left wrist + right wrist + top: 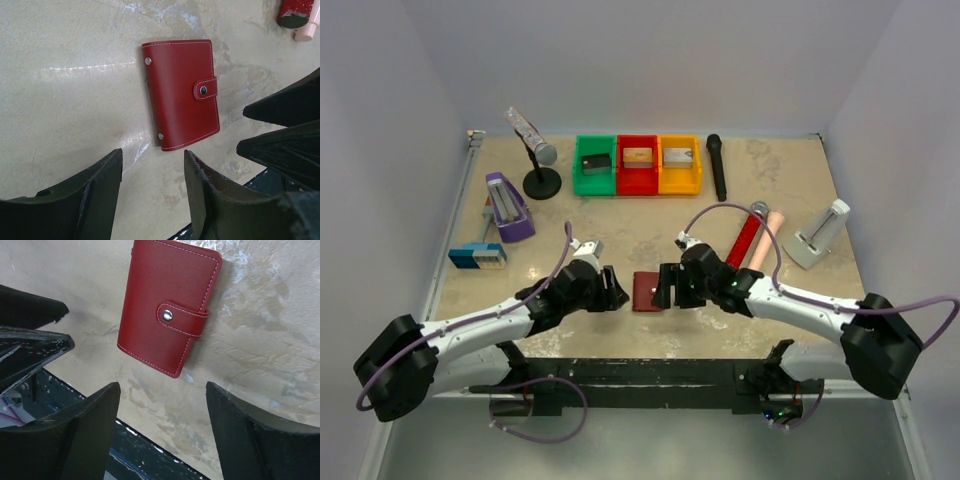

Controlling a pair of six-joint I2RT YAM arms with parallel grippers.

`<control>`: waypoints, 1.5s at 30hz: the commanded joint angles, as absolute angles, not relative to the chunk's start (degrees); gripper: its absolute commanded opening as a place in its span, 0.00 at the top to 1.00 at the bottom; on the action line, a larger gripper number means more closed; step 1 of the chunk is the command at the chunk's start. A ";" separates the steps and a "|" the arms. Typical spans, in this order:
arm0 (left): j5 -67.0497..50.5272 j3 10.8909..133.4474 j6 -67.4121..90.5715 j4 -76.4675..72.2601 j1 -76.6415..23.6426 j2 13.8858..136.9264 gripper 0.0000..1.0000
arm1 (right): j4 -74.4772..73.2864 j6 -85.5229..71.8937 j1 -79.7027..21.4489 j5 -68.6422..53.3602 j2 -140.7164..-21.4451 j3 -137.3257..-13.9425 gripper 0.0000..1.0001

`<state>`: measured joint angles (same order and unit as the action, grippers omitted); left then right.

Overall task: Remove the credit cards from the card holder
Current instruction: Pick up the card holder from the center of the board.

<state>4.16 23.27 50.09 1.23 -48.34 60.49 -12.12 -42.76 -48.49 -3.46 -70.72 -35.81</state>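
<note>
The card holder [646,291] is a dark red wallet lying flat and closed on the table near its front edge, its tab strap snapped shut. It shows in the left wrist view [182,92] and the right wrist view [167,305]. No credit cards are visible; they are hidden. My left gripper [617,290] is open and empty just left of the wallet, also seen in its own view [152,165]. My right gripper [666,288] is open and empty just right of the wallet, also seen in its own view [162,395]. Neither touches the wallet.
Green [594,166], red [638,165] and yellow [679,164] bins with blocks stand at the back. A black microphone [717,166], a red microphone [745,240], a pink cylinder [765,240], a mic stand [540,165], a purple stapler [507,207] and a white stand [818,234] lie around. The table's front edge [150,450] is close.
</note>
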 commanded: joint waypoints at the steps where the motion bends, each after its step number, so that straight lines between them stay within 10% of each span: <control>1: 2.37 27.07 50.27 -3.60 -47.99 65.12 0.48 | -5.45 -47.54 -47.03 -6.94 -73.21 -34.37 0.30; 45: 1.67 25.31 51.94 -10.55 -48.08 75.59 0.66 | 10.02 -50.80 -41.75 -15.82 -81.13 -27.42 0.81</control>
<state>2.50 25.91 50.59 -7.40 -48.34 75.20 8.36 -50.63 -41.98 -14.74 -82.43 -28.49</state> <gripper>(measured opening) 0.342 0.230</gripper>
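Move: The card holder lies between the two hands. Its middle is about 5 cm left of the right hand, 3 cm ahead and 5 cm below; from the left hand it is about 6 cm to the right, 3 cm ahead and 4 cm below. From the right hand, the red tube lies some 15 cm ahead and 18 cm to the right, with the pink tube about 3 cm farther right and roughly as far out. Down about 4.5 cm and slightly forward and left goes the right hand, tipping some 10 degrees and closing most of its opening around the near part of the card holder's right edge, where the fingertips come to touch. The left hand sinks about 3 cm, slides 2 cm right and slightly forward to the near-left corner, its fingers narrowing but still apart. ##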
